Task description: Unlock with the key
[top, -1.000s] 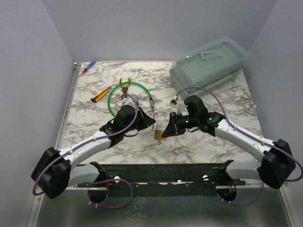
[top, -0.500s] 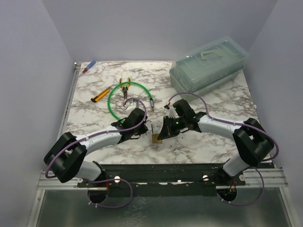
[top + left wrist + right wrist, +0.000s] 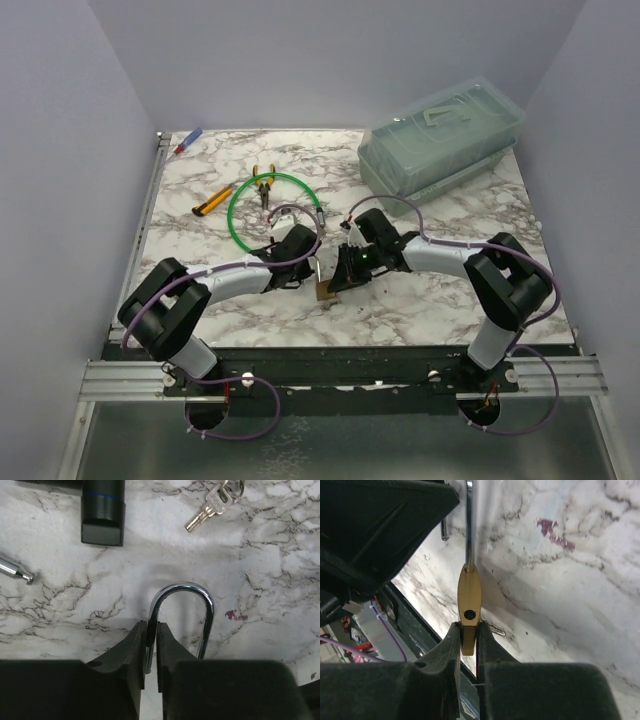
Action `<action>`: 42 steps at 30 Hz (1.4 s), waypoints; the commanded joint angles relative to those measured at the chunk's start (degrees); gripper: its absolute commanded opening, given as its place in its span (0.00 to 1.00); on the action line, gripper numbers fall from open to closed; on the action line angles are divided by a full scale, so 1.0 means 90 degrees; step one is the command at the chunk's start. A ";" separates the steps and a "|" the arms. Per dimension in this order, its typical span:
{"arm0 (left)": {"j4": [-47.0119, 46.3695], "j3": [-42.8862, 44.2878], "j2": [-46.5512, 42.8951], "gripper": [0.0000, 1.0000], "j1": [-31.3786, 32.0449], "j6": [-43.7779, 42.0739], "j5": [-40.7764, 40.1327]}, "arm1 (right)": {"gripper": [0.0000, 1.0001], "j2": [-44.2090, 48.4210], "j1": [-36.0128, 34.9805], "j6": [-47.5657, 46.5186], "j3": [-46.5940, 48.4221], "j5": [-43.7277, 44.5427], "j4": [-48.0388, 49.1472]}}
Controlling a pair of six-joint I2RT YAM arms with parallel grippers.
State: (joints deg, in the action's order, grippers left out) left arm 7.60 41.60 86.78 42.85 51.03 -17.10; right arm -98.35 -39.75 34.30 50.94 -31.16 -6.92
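The small brass padlock (image 3: 325,291) is held between both grippers near the table's front middle. My left gripper (image 3: 152,626) is shut on the left leg of its silver shackle (image 3: 183,590). It also shows in the top view (image 3: 312,272). My right gripper (image 3: 468,626) is shut on the brass body (image 3: 469,592), and also shows in the top view (image 3: 340,278). One shackle hole in the body (image 3: 469,614) shows empty. The tiny silver key (image 3: 209,509) lies on the marble beyond the shackle, on a ring with another.
A green cable loop (image 3: 240,205) lies behind the left arm, its silvery end (image 3: 16,570) near the padlock. A black cylinder (image 3: 102,510) lies close by. An orange cutter (image 3: 213,202), pliers (image 3: 264,186), a pen (image 3: 188,141) and a clear lidded box (image 3: 440,135) sit further back.
Both arms have folded in, with their elbows drawn nearer the middle. The grippers and the padlock between them have shifted slightly left. Both grips still hold.
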 commanded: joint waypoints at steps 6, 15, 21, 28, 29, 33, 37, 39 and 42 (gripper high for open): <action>-0.0290 0.0711 0.0221 0.54 -0.0123 -0.0432 -0.0316 | 0.33 -0.0880 -0.0035 -0.0192 0.0851 0.1133 -0.0442; 0.0190 0.0626 -0.0691 0.75 -0.0124 -0.0585 -0.0522 | 0.74 -0.0899 -0.0037 -0.0246 0.1334 0.1932 -0.1221; 0.0768 0.0603 -0.1755 0.79 -0.0125 -0.0772 -0.0682 | 0.89 0.0019 -0.0036 -0.0549 0.1428 0.2118 -0.1457; 0.1380 0.0676 -0.3238 0.90 -0.0131 -0.1307 -0.0621 | 1.00 0.1665 -0.0051 -0.0732 0.1276 0.2886 -0.1320; 0.1449 0.0692 -0.3399 0.91 -0.0135 -0.1394 -0.0590 | 1.00 0.1996 -0.0053 -0.0764 0.1104 0.3014 -0.1104; 0.1842 0.0888 -0.4068 0.93 -0.0138 -0.1693 -0.0778 | 1.00 0.3196 -0.0056 -0.0982 0.0500 0.3626 -0.0516; 0.2225 0.1154 -0.4729 0.93 -0.0140 -0.2146 -0.1149 | 1.00 0.3898 -0.0056 -0.0839 0.0409 0.4195 -0.0758; 0.2390 0.1272 -0.5021 0.93 -0.0132 -0.2422 -0.1415 | 1.00 0.4194 -0.0053 -0.0929 0.0321 0.4029 -0.0764; 0.2466 0.1201 -0.5387 0.94 -0.0133 -0.2998 -0.1935 | 1.00 0.4685 -0.0050 -0.0805 -0.0092 0.3928 -0.0481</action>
State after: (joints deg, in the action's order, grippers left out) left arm 26.15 51.53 42.28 41.50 32.49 -26.61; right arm -60.47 -39.81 27.11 54.37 2.17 -13.34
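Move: The opened padlock is in both hands, close over the marble. Its brass body is about 1 cm ahead and 1 cm left of the right hand point and 1 cm below it; from the left hand, which has the shackle's free leg, the body is some 5 cm back, 3 cm right and 1 cm lower. On the table, 2 to 3 cm below the left hand, the black T-shaped lock lies 8 cm ahead and 6 cm left, the cable keys 8 cm ahead and 3 cm right. The padlock is laid down and let go: the left fingers open off the shackle first, easing about 3 cm forward, then that hand climbs some 25 cm, drifting back and left. The right hand slides forward about 6 cm and dips slightly as its fingers spread off the brass body, then rises over 20 cm and swings right, its fingers tipping upward. ##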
